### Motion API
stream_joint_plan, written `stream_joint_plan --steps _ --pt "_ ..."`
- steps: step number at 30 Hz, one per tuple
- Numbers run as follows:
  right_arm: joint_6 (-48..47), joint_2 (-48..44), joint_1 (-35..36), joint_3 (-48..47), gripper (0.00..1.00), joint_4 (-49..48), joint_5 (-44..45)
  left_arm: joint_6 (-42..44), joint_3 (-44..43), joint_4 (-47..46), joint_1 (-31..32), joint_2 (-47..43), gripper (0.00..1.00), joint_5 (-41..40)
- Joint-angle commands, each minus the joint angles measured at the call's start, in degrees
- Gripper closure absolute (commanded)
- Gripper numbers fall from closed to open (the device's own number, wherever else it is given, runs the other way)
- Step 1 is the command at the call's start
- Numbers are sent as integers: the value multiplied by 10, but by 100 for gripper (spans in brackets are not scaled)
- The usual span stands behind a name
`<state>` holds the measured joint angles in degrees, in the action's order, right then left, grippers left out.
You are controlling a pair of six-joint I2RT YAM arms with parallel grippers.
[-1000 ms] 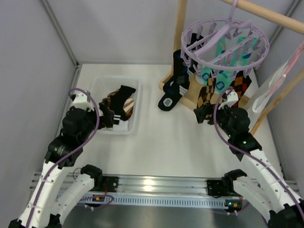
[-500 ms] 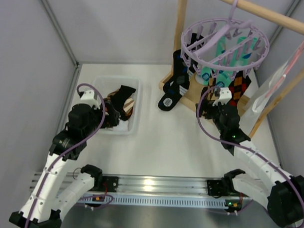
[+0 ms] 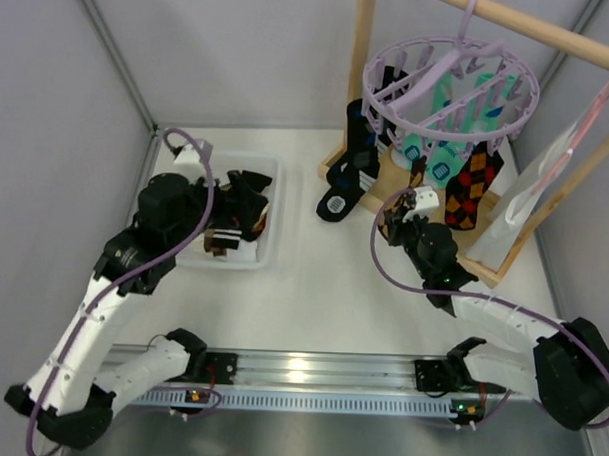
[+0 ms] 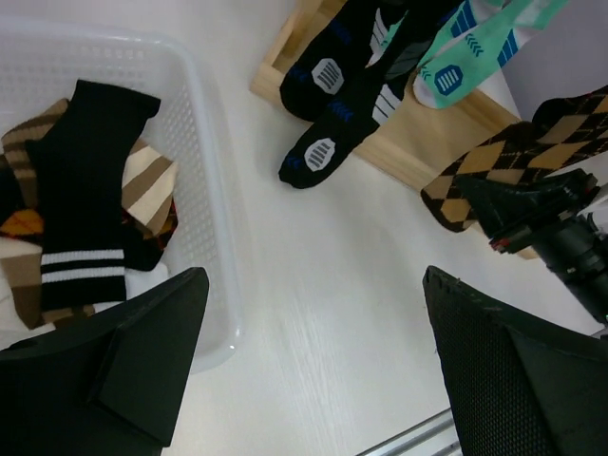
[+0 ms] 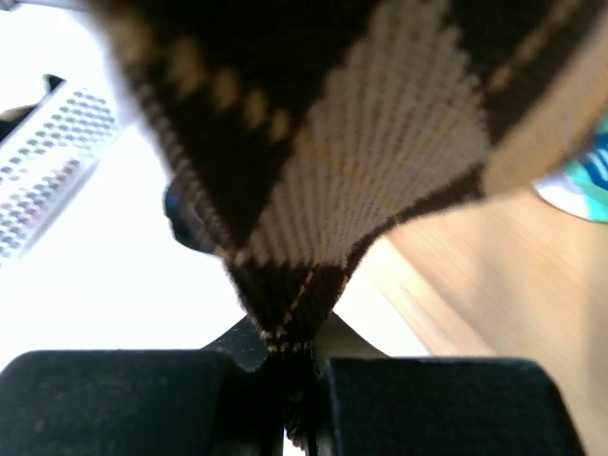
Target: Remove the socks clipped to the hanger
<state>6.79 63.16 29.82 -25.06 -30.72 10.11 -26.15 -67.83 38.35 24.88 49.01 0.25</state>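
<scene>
The lavender hanger hangs from a wooden bar at the back right. Clipped to it are black socks, mint-teal socks and an orange-and-black argyle sock. My right gripper is shut on the toe of a tan argyle sock, which still hangs from the hanger, drawn to the left; the toe sits in the gripper. My left gripper is open and empty over the white basket. In the left wrist view its gripper looks down past the basket rim.
The basket holds several loose socks. The wooden rack's post and base stand behind the hanging socks. A clear plastic hanger hangs at the far right. Grey walls close in the left and back.
My right gripper has moved left and away from the arm bases, pulling the tan argyle sock's toe leftward. My left arm has swung back and right over the basket.
</scene>
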Motion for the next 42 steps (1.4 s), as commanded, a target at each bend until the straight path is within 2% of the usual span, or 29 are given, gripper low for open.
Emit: stream_joint_plan --steps 1,2,3,4,5,7,12,15,19,24,27,32,36,42 --pt "19 -12 65 -3 100 -79 93 -19 -93 -33 178 97 2 -153" --pt "21 -13 78 -4 100 -80 128 -1 -117 -33 242 122 2 -291" --pt "23 -14 105 -6 100 -81 147 18 -175 -32 300 152 2 -346" --pt "25 -15 119 -8 100 -83 158 34 -207 -31 397 207 2 -399" --pt "26 -15 132 -10 100 -85 181 60 -235 -31 428 231 2 -428" --pt "23 -12 173 -21 100 -80 219 69 -313 -34 448 286 2 -404" --pt "24 -29 228 -18 100 -77 229 133 -464 -56 448 386 2 -320" --pt "39 -58 245 -11 100 -66 211 156 -526 -57 448 455 2 -316" --pt "59 -98 263 1 100 -46 213 144 -548 -69 429 490 2 -314" --pt "54 -120 277 5 100 -35 210 121 -562 -92 374 527 6 -248" --pt "45 -117 279 -4 100 -20 206 139 -589 -107 370 552 11 -217" --pt "43 -120 285 -8 100 -15 204 147 -620 -122 369 585 14 -227" --pt "38 -120 289 -11 100 -10 205 141 -640 -129 356 602 23 -212" --pt "31 -124 292 -17 100 -5 204 136 -652 -131 340 623 27 -184"
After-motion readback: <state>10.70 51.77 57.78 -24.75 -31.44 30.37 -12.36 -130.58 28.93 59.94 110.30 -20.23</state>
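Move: The hanger clip that holds the brown argyle sock is about 33 cm to my left hand's right, 10 cm ahead and 9 cm above. From that clip, the red argyle sock hangs about 9 cm farther right and 4 cm beyond; the turquoise socks are 4 cm right and 8 cm beyond; the black socks are 12 cm left, 2 cm beyond and lower. My right hand already pinches the brown sock's toe, with the clip about 20 cm above it, 4 cm ahead and 2 cm right. I sweep my left hand some 30 cm right and up, then reach forward under the hanger's rim to bring its fingers around the clip, tilting them up to level, turning them about 20 degrees clockwise and narrowing them by a quarter. My right hand keeps its pinch on the toe and draws it back, left and up, roughly 8 cm each way, then holds nearly still. ##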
